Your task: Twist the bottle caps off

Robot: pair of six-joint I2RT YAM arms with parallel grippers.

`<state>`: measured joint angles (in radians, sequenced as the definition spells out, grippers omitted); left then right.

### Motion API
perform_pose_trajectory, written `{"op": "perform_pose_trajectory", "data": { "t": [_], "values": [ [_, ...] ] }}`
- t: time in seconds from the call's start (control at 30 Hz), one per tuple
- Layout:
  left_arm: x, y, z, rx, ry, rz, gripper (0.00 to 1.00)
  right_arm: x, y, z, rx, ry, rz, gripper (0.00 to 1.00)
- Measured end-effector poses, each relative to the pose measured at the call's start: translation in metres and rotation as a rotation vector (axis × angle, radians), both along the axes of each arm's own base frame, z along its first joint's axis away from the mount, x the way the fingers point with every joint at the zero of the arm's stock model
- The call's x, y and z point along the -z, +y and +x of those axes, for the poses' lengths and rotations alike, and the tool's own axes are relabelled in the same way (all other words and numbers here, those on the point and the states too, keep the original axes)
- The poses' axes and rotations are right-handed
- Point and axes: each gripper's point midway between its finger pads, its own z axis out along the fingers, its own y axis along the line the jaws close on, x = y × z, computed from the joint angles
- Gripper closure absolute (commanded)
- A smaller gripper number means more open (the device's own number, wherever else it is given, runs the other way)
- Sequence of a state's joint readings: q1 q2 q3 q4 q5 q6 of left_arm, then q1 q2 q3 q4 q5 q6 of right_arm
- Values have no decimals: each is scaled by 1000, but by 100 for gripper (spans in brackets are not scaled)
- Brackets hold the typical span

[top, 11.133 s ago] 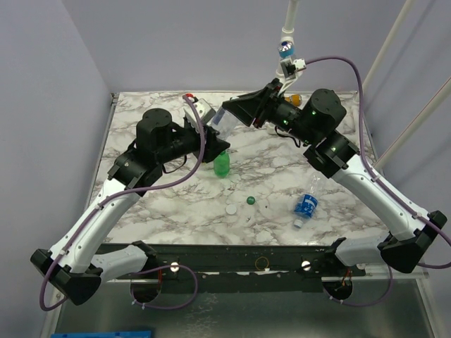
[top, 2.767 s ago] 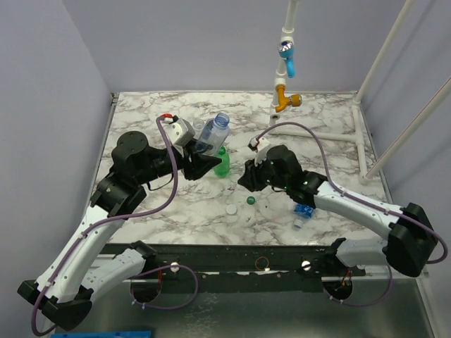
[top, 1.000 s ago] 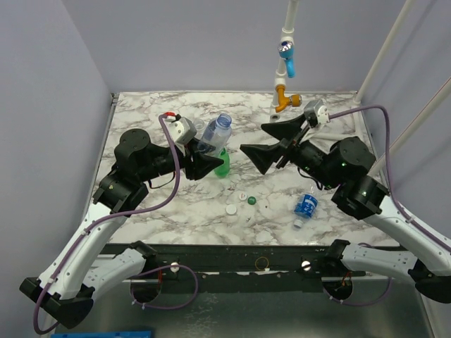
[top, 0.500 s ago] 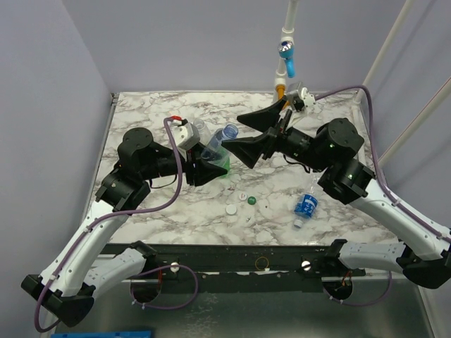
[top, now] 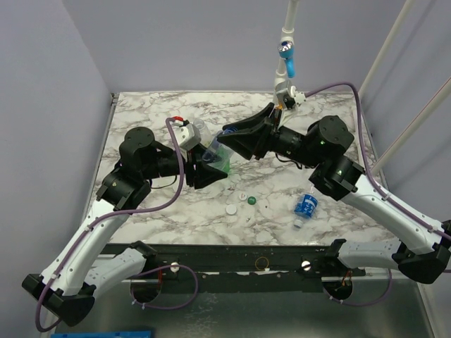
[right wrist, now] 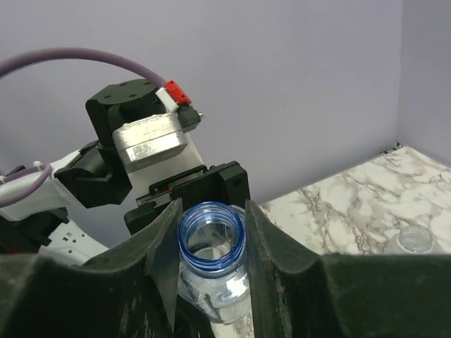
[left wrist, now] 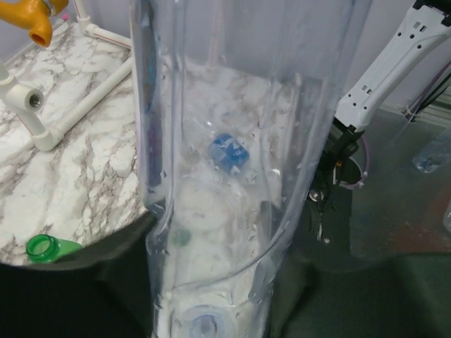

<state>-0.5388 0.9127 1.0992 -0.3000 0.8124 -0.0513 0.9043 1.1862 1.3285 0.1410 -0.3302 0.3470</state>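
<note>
My left gripper (top: 206, 165) is shut on the body of a tall clear bottle (top: 213, 148), which tilts up and to the right. This bottle (left wrist: 232, 105) fills the left wrist view. My right gripper (top: 225, 136) has come in from the right, and its fingers (right wrist: 163, 243) press on both sides of the bottle's blue threaded neck (right wrist: 211, 232). The mouth is open, with no cap on it. A green bottle (left wrist: 44, 246) stands under the grippers, its mouth open too. A green cap (top: 250, 200) and white caps (top: 231, 209) lie loose on the marble. A small blue-labelled bottle (top: 305, 205) lies at the right.
A white pipe stand with a blue valve (top: 286, 53) and an orange valve (left wrist: 35, 15) rises at the back. White pipes (left wrist: 84, 105) run along the table's right side. Another clear open bottle (right wrist: 416, 241) stands behind the left wrist.
My right gripper has swung left to the bottle's mouth and closed its wide-open fingers on the neck. My left arm has tilted the bottle lower, toward the right gripper.
</note>
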Motion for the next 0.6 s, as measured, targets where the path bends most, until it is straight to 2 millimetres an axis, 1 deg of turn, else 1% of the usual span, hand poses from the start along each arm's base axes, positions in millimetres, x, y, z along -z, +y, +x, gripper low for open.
{"op": "perform_pose_trajectory", "data": {
  "t": [0.03, 0.07, 0.1, 0.23, 0.37, 0.5, 0.6],
  "values": [
    [0, 0, 0, -2, 2, 1, 10, 0, 0, 1, 3, 1, -1, 95],
    [1, 0, 0, -2, 4, 2, 4, 1, 0, 1, 7, -1, -4, 98],
    [1, 0, 1, -8, 5, 3, 1, 2, -1, 3, 15, 0, -10, 99],
    [2, 4, 5, -49, 0, 3, 1, 15, -3, 13, 72, 7, -62, 100],
    [8, 13, 7, -109, -2, 25, 1, 33, -11, 31, 180, -6, -147, 99],
    [18, 28, 14, -202, -34, 82, 1, 52, -26, 57, 331, -42, -243, 100],
    [27, 40, 21, -280, -40, 141, 1, 76, -40, 81, 450, -64, -322, 99]
  ]
}}
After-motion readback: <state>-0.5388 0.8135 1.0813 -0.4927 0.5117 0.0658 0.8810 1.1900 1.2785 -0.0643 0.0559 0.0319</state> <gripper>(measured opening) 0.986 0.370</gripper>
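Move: The uncapped clear bottle's middle sits in the left hand's fingers, roughly 6 cm left of and 11 cm below the right hand, which pinches its neck. The right hand's likely goal, bare table beside the green bottle, lies about 27 cm ahead, 3 cm right, 48 cm below; the green bottle stands some 26 cm ahead, 5 cm left, the large clear bottle about 33 cm ahead, 12 cm left, and the green cap 13 cm ahead, 8 cm right. Left hand lets go and withdraws leftward; right carries the bottle about 12 cm forward and down, turning clockwise. ##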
